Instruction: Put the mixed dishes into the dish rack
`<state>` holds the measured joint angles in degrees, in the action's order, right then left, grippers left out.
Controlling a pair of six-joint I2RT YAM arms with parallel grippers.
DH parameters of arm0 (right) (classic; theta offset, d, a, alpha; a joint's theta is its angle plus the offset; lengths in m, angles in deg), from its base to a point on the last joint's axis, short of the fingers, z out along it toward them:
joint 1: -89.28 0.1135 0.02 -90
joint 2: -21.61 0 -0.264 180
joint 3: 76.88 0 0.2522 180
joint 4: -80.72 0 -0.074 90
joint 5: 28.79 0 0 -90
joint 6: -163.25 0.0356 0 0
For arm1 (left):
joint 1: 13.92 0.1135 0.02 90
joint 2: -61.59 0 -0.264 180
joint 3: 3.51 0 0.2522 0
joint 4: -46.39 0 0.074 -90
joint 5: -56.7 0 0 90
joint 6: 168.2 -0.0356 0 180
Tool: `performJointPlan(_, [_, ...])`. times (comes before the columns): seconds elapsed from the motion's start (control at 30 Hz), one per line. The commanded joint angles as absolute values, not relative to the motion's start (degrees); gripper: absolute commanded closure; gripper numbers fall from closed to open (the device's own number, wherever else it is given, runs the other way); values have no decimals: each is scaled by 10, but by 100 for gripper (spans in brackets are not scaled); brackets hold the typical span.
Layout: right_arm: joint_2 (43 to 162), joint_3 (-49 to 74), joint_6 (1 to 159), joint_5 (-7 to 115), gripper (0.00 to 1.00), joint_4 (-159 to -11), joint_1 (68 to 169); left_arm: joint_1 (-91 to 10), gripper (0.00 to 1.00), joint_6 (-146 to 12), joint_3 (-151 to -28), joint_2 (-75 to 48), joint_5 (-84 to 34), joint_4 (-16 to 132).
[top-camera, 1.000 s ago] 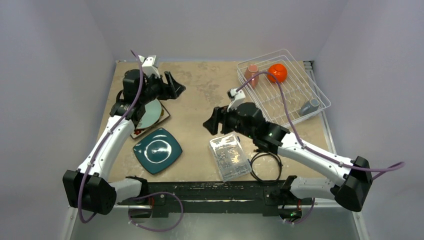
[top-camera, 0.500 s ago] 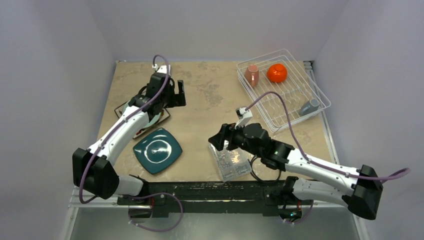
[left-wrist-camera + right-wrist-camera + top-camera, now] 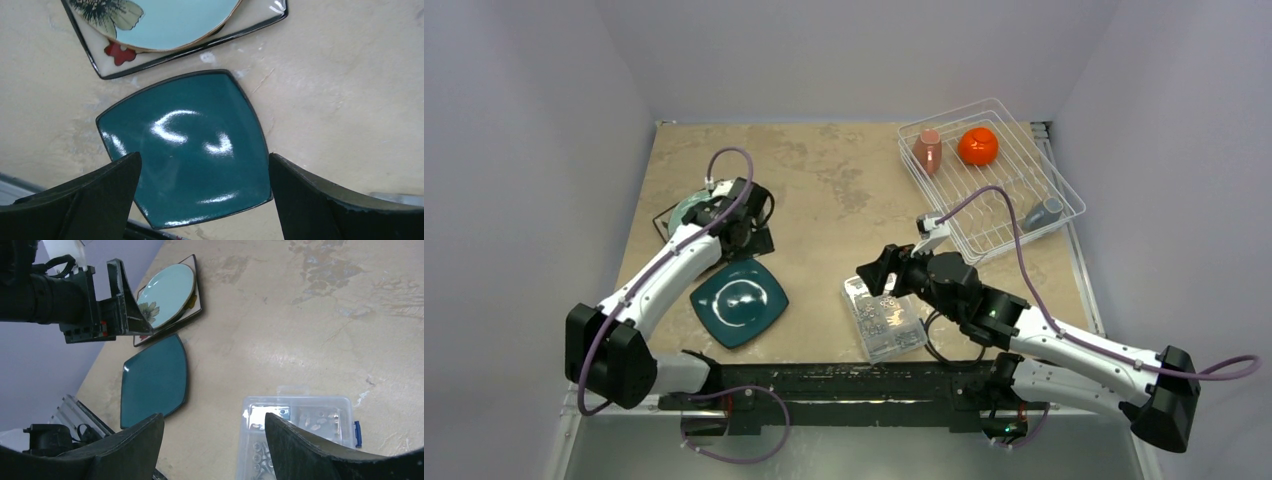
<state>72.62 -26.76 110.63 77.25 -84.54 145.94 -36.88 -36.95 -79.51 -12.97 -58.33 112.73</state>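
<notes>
A dark teal square plate (image 3: pixel 739 301) (image 3: pixel 185 145) lies flat near the table's front left. My left gripper (image 3: pixel 752 240) (image 3: pixel 204 159) hovers open just above its far side, jaws spread much less wide than the plate, holding nothing. Behind it a pale green round flowered plate (image 3: pixel 170 22) (image 3: pixel 167 292) rests on a white floral square plate (image 3: pixel 150 62). The white wire dish rack (image 3: pixel 1066 192) at the back right holds an orange bowl (image 3: pixel 977 146), a pink cup (image 3: pixel 927 150) and a small grey mug (image 3: pixel 1043 213). My right gripper (image 3: pixel 874 275) (image 3: pixel 214 416) is open and empty mid-table.
A clear plastic box of small parts (image 3: pixel 884 317) (image 3: pixel 300 435) lies just below my right gripper. A coiled black cable (image 3: pixel 954 335) sits beside it, under the right arm. The arm bases line the near edge.
My left gripper swung from behind the stacked plates down to the teal plate and opened wider. The right arm drew back toward the near edge, over the plastic box.
</notes>
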Motion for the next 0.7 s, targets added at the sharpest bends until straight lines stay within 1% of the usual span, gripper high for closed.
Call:
performJointPlan(0.0, [722,-277,1084,795,26,-852,1461,-370,3,-363,-801,-168,-600,1168])
performJointPlan(0.07, [720,-282,1081,795,26,-852,1461,-370,5,-431,-826,-207,-582,1147])
performJointPlan(0.13, [718,-284,1076,794,26,-852,1461,-369,6,-490,-880,-263,-598,1162])
performJointPlan(0.23, [708,-286,1070,802,26,-848,1462,-369,10,-567,-969,-369,-686,1208])
performJointPlan(0.33, [695,-292,1065,815,25,-841,1461,-369,19,-624,-1037,-451,-781,1237])
performJointPlan(0.4, [685,-298,1061,824,25,-837,1461,-369,20,-650,-1064,-480,-800,1235])
performJointPlan(0.43, [681,-299,1060,829,25,-833,1461,-370,21,-665,-1067,-483,-800,1222])
performJointPlan(0.47, [678,-299,1058,833,25,-830,1461,-370,26,-684,-1063,-483,-799,1204])
performJointPlan(0.53, [674,-300,1054,843,25,-822,1461,-369,31,-719,-1045,-481,-798,1166])
performJointPlan(0.67, [674,-301,1049,850,24,-820,1461,-369,32,-767,-1030,-491,-786,1121])
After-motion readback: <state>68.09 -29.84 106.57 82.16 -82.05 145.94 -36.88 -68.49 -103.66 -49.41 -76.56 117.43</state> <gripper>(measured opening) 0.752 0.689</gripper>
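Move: The light blue plate is what I'm after: its middle lies some 14 cm ahead of my left hand, 10 cm to its left and about 12 cm below. The patterned rectangular plate lies under it, its middle about 13 cm ahead and 10 cm left of my left hand. The teal plate's middle is some 5 cm back and about 1 cm left of that hand. From my right hand the light blue plate lies about 21 cm ahead, 36 cm left and 20 cm lower. I dip my left hand some 3 cm in front of the teal plate, then swing it forward about 10 cm and a little left, to the right side of the light blue plate, rolling the wrist roughly 45 degrees, left side rising, so the fingers point more to the left. Meanwhile I close the fingers partway from wide open, on nothing. My right hand, empty, eases about 3 cm to the right and slightly down. ##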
